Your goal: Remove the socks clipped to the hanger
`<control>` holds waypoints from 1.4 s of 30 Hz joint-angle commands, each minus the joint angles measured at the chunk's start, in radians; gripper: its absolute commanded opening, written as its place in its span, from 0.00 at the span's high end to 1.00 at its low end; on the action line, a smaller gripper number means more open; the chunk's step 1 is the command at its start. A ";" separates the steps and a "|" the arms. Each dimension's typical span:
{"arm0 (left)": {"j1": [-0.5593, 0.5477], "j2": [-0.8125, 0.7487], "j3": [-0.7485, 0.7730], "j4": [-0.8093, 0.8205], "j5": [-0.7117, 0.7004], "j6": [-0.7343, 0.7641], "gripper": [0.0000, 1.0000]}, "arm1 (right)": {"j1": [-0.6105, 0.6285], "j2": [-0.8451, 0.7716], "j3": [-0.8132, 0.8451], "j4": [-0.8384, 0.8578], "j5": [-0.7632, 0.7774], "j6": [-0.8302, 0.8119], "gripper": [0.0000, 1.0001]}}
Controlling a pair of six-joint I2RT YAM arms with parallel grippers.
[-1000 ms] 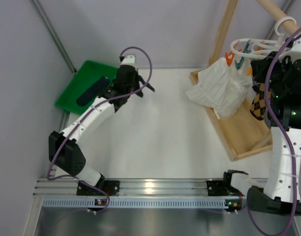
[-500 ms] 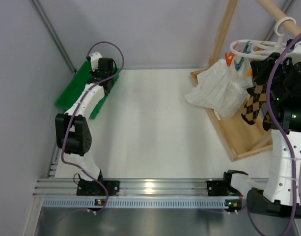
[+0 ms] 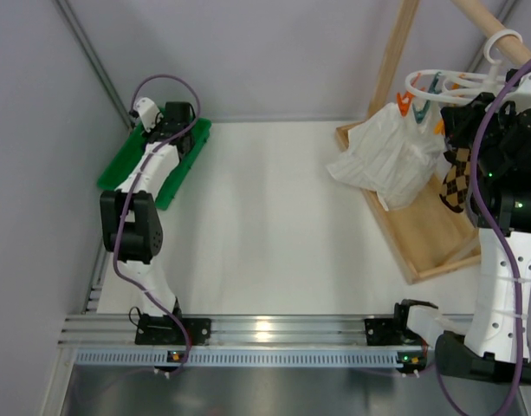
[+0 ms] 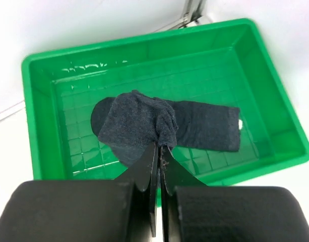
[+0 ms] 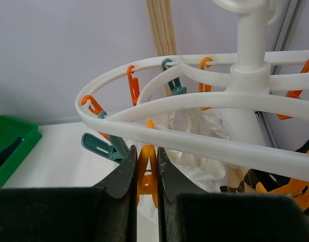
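Note:
My left gripper (image 4: 159,146) is shut on a bunched plain dark sock (image 4: 134,126) and holds it over a green tray (image 4: 38,101). A second dark sock (image 4: 209,128) lies flat in that tray. In the top view the left gripper (image 3: 174,117) is over the tray (image 3: 118,173) at the far left. My right gripper (image 5: 146,161) is shut on an orange clip (image 5: 146,176) hanging from the white ring hanger (image 5: 194,136). An argyle sock (image 3: 456,178) hangs from the hanger (image 3: 447,82) beside the right gripper (image 3: 456,130).
A large white cloth (image 3: 382,160) hangs from the hanger over the wooden rack (image 3: 421,238). The hanger's hook (image 3: 501,43) sits on a wooden rod. Teal clips (image 5: 101,146) and other orange clips (image 5: 133,85) hang round the ring. Grey walls stand close behind.
My left arm has swung left from the middle of the table to over the green tray, carrying the dark sock. The argyle sock has swayed slightly; the right gripper stays at the hanger.

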 commanded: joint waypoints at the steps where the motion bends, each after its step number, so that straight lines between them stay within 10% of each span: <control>1: 0.014 0.073 0.027 0.013 -0.064 -0.064 1.00 | 0.006 -0.014 0.001 -0.031 -0.081 0.014 1.00; 7: 0.071 0.156 0.052 0.013 0.060 -0.045 0.91 | 0.012 -0.014 0.010 -0.042 -0.080 0.014 1.00; 11: 0.079 0.119 0.021 0.011 0.068 -0.043 0.02 | 0.012 -0.005 0.007 -0.040 -0.098 0.026 1.00; 29: 0.001 -0.382 -0.426 0.004 0.163 -0.114 0.02 | 0.015 0.070 0.067 -0.129 -0.071 0.100 1.00; 42: -0.758 -0.482 -0.329 0.013 0.088 -0.048 0.05 | 0.013 0.018 -0.010 -0.137 -0.083 0.128 1.00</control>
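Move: The green basket, where the dark sock in the left fingers is going, has its middle about 4 cm ahead of the left hand, 6 cm to its left and 15 cm below. Another dark sock already lies in it, around 3 cm ahead of the hand, 4 cm left and 16 cm below. From the right hand the basket is far off, roughly 23 cm ahead, 78 cm left and 43 cm lower. The dark sock is lowered some 9 cm down into the green basket and let go as the left fingers open wide. Still open, the left hand then draws back and up from the basket and sweeps right towards the hanger, turning about 40 degrees clockwise. The right hand keeps pinching the orange clip on the hanger, easing about 1.5 cm forward and slightly down with a small roll. ##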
